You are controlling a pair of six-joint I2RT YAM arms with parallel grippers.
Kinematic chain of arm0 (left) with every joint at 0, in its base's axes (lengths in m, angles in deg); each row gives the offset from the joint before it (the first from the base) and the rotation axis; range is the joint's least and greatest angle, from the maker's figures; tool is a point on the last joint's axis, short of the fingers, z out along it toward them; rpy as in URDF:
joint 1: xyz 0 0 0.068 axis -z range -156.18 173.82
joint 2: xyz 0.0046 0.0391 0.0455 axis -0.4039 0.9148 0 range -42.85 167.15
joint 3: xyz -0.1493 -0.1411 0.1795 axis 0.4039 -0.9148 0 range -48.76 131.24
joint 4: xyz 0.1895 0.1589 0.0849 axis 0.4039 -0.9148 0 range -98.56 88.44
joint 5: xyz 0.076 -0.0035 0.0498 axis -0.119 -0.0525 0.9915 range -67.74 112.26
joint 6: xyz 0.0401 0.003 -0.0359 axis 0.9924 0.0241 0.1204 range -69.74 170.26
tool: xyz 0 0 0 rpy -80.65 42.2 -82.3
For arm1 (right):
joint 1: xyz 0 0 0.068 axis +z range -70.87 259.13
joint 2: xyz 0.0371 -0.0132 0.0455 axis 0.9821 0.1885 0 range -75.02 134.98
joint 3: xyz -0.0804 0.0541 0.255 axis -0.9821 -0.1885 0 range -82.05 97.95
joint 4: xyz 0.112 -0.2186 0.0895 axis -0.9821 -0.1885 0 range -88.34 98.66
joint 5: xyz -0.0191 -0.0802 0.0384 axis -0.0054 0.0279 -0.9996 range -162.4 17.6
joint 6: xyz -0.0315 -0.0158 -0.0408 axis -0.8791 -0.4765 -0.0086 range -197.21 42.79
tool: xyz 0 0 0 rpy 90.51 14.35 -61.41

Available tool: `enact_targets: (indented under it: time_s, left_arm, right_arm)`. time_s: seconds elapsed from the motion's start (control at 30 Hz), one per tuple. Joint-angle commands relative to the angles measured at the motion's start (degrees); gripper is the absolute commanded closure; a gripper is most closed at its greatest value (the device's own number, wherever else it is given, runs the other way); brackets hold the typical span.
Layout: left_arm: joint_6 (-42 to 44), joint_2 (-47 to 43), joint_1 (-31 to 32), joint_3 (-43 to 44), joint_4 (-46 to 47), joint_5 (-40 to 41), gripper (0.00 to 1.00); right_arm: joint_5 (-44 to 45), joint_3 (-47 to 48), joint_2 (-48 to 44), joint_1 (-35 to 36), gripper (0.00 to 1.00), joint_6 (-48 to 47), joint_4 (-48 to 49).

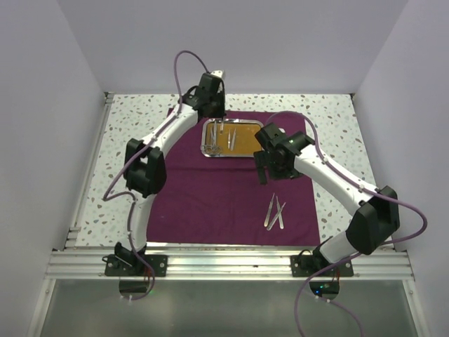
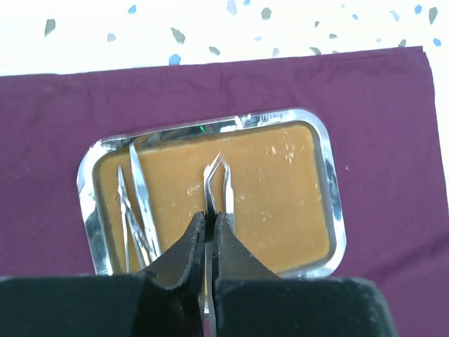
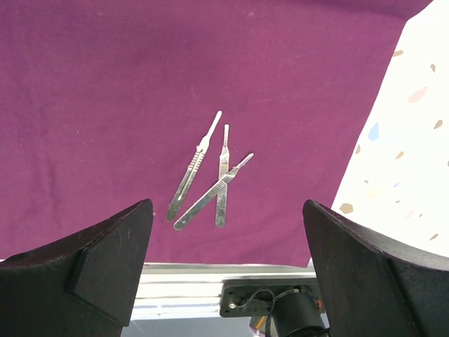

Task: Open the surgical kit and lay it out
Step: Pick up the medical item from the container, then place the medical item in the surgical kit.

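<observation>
The dark purple cloth wrap [image 1: 210, 203] lies spread flat on the table. On its far part stands the steel tray [image 1: 231, 157] with an orange-brown liner. My left gripper [image 1: 219, 121] hangs over the tray, shut on a thin pair of silver tweezers [image 2: 218, 184] whose curved tips stick out past my fingertips above the liner. Ring-handled tools [image 2: 137, 210] lie at the left end of the tray [image 2: 331, 203]. Three slim steel handles [image 3: 209, 177] rest fanned on the cloth near its front right. My right gripper [image 3: 228, 203] hovers open above them, holding nothing; in the top view the right gripper [image 1: 264, 172] is just right of the tray.
Speckled white tabletop [image 1: 337, 119] surrounds the cloth. White walls close in the left, right and far sides. An aluminium rail [image 1: 231, 263] with both arm bases runs along the near edge, just beyond the cloth's front hem [image 3: 210, 261].
</observation>
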Motion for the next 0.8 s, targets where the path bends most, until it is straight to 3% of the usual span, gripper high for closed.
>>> enact_targets:
  time_s: [0.0,0.17,0.3,0.5,0.77]
  left_arm:
    - [-1.3,-8.7,1.8,-8.1,-1.5,2.0,1.00]
    - [-5.6,-21.2,6.2,-25.2,-0.6,4.7,1.00]
    - [-9.1,-34.8,13.4,-41.7,-4.5,10.7,1.00]
    - [-21.1,-54.1,19.1,-65.8,-3.6,12.8,1.00]
    - [-29.5,-63.2,26.2,-79.9,-2.0,17.0,1.00]
  right_arm:
    - [0.3,0.9,-3.0,-0.2,0.08,-2.3,0.6]
    - [-0.1,0.5,-5.2,-0.3,0.07,-3.1,0.5]
    - [-2.7,-2.8,-9.4,-0.6,0.06,-1.9,1.7]
    - [-5.5,-8.3,-13.8,-0.7,0.06,0.2,4.3]
    - [-6.5,-8.5,-13.9,-0.7,0.06,-2.4,4.8]
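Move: The left gripper already holds the medical item, a pair of bent-tipped tweezers, clear above the tray. Its goal, the bare near-left cloth, lies about 38 cm back, 9 cm to its left and 13 cm below. From that gripper the tray's middle is some 3 cm back, 6 cm right; the three scalpels are about 34 cm back, 22 cm right. From the right gripper, the bare spot lies roughly 10 cm back, 31 cm left, 12 cm below. Bring the left gripper fast back towards the robot, about 36 cm, away from the tray and over the cloth, fingers kept shut on the tweezers. Halfway, start bearing left, some 8 cm in all; sink about 6 cm, mostly late, while tipping the fingers some 15 degrees farther down. Ease the open right gripper up and back about 3 cm, then slightly down. ##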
